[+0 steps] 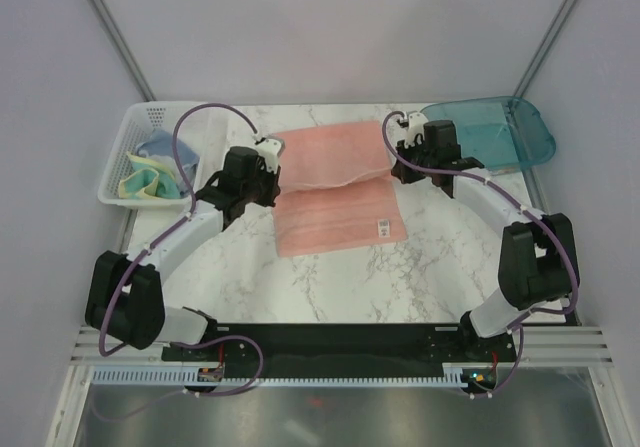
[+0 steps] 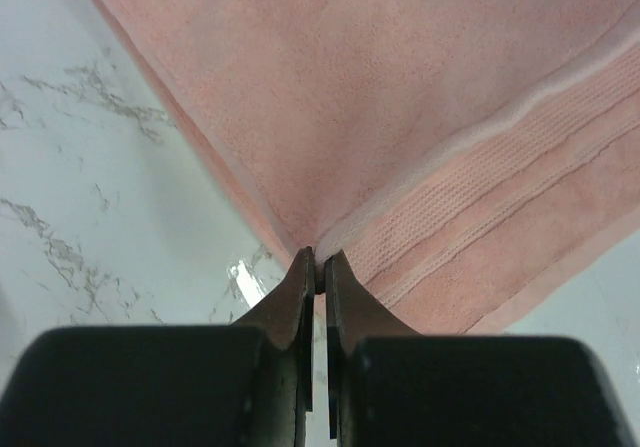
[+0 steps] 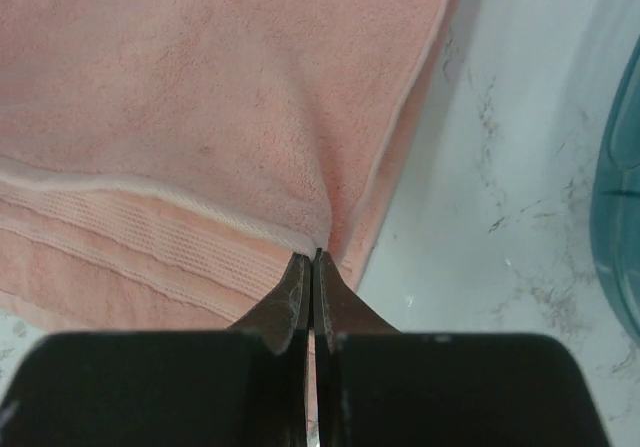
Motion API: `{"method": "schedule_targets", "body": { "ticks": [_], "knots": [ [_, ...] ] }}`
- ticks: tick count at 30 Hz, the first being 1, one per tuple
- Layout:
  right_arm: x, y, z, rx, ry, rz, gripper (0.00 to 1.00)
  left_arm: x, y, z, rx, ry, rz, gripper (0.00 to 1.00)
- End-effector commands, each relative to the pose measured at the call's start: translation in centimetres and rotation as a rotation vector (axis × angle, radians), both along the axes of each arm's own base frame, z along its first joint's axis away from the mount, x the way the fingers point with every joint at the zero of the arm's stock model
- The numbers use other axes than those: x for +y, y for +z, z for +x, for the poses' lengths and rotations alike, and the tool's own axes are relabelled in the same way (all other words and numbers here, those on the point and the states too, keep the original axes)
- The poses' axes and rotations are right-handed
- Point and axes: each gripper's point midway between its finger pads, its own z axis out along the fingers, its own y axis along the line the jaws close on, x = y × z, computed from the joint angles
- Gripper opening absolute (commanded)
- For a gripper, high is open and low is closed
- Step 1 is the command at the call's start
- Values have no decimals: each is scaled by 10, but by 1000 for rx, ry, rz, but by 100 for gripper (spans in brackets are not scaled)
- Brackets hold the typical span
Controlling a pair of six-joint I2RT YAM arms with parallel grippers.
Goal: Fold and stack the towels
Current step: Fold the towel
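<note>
The large salmon-pink towel [image 1: 335,182] lies mid-table, its far half raised over the near half. My left gripper [image 1: 274,181] is shut on the towel's left corner [image 2: 330,117], the cloth pinched at the fingertips [image 2: 320,264]. On the other side, my right gripper [image 1: 397,170] is shut on the right corner [image 3: 250,117], which bunches at its tips [image 3: 313,259]. A white label shows on the towel's near layer. In the basket at the left lie the small pale-yellow towel [image 1: 140,183] and the grey-blue towel [image 1: 160,149].
A white mesh basket [image 1: 118,157] stands at the left edge of the marble table [image 1: 330,287]. A clear teal tray [image 1: 505,132] sits at the back right. The side walls stand close on both sides.
</note>
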Motion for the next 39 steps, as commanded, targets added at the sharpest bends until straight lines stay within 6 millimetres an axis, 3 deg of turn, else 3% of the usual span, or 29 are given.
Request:
{"method": "schedule_targets", "body": {
  "ticks": [1,6,10,14,17,19,20,23,27,31,33,37,38,39],
  "knots": [
    [7,-1,-22,16,11,-13,0,0,1,-19,-8,-15,21,2],
    [12,-3,-32,23,-15,-13,0,-8,-7,-32,29,-7,37,2],
    [10,18,-34,-18,-48,6,0,-11,-16,-39,74,17,52,2],
    [3,39,-31,-64,-77,-15,0,-3,-4,-36,49,104,53,2],
    [-2,58,-23,-99,-94,-38,0,9,19,-26,-11,195,61,2],
    [0,68,-17,-112,-96,-41,0,12,45,-12,-56,232,72,2],
    [1,85,-10,-140,-100,-30,0,6,70,-1,-103,234,38,2],
    [6,111,1,-174,-109,-4,0,4,107,9,-158,252,17,2],
    [9,140,6,-221,-96,15,0,7,125,6,-164,260,11,2],
    [6,154,-3,-228,-93,12,0,15,116,-7,-150,276,40,2],
    [3,151,-11,-220,-92,4,0,19,97,-17,-112,283,59,2],
    [-4,120,-43,-146,-91,3,0,4,64,-51,-16,240,-11,2],
    [-4,95,-54,-87,-91,0,0,3,48,-60,20,234,-3,2],
    [-5,84,-60,-62,-93,2,0,1,40,-66,43,232,-14,2]
  ]
}}
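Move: Both hands still pinch the upper layer's edge above the folded towel. From the left hand, the lower layer's near left corner is about 10 cm back and 8 cm below; the far fold lies some 19 cm ahead and the white basket 14 cm ahead, 24 cm left. The near right corner is about 12 cm back and 2 cm right of the right hand. From there the tag is 9 cm back, 3 cm left, and the teal tray 11 cm ahead, 19 cm right. Back and slightly down about 4 cm first, both hands drawing the held edge over the lower layer, then up steeply by some 15 cm while swinging forward again, and finally back and down. They finish about 4 cm nearer the robot, higher than they began, the right hand more so; both keep their grip, wrists tipping up on the rise and easing down. ##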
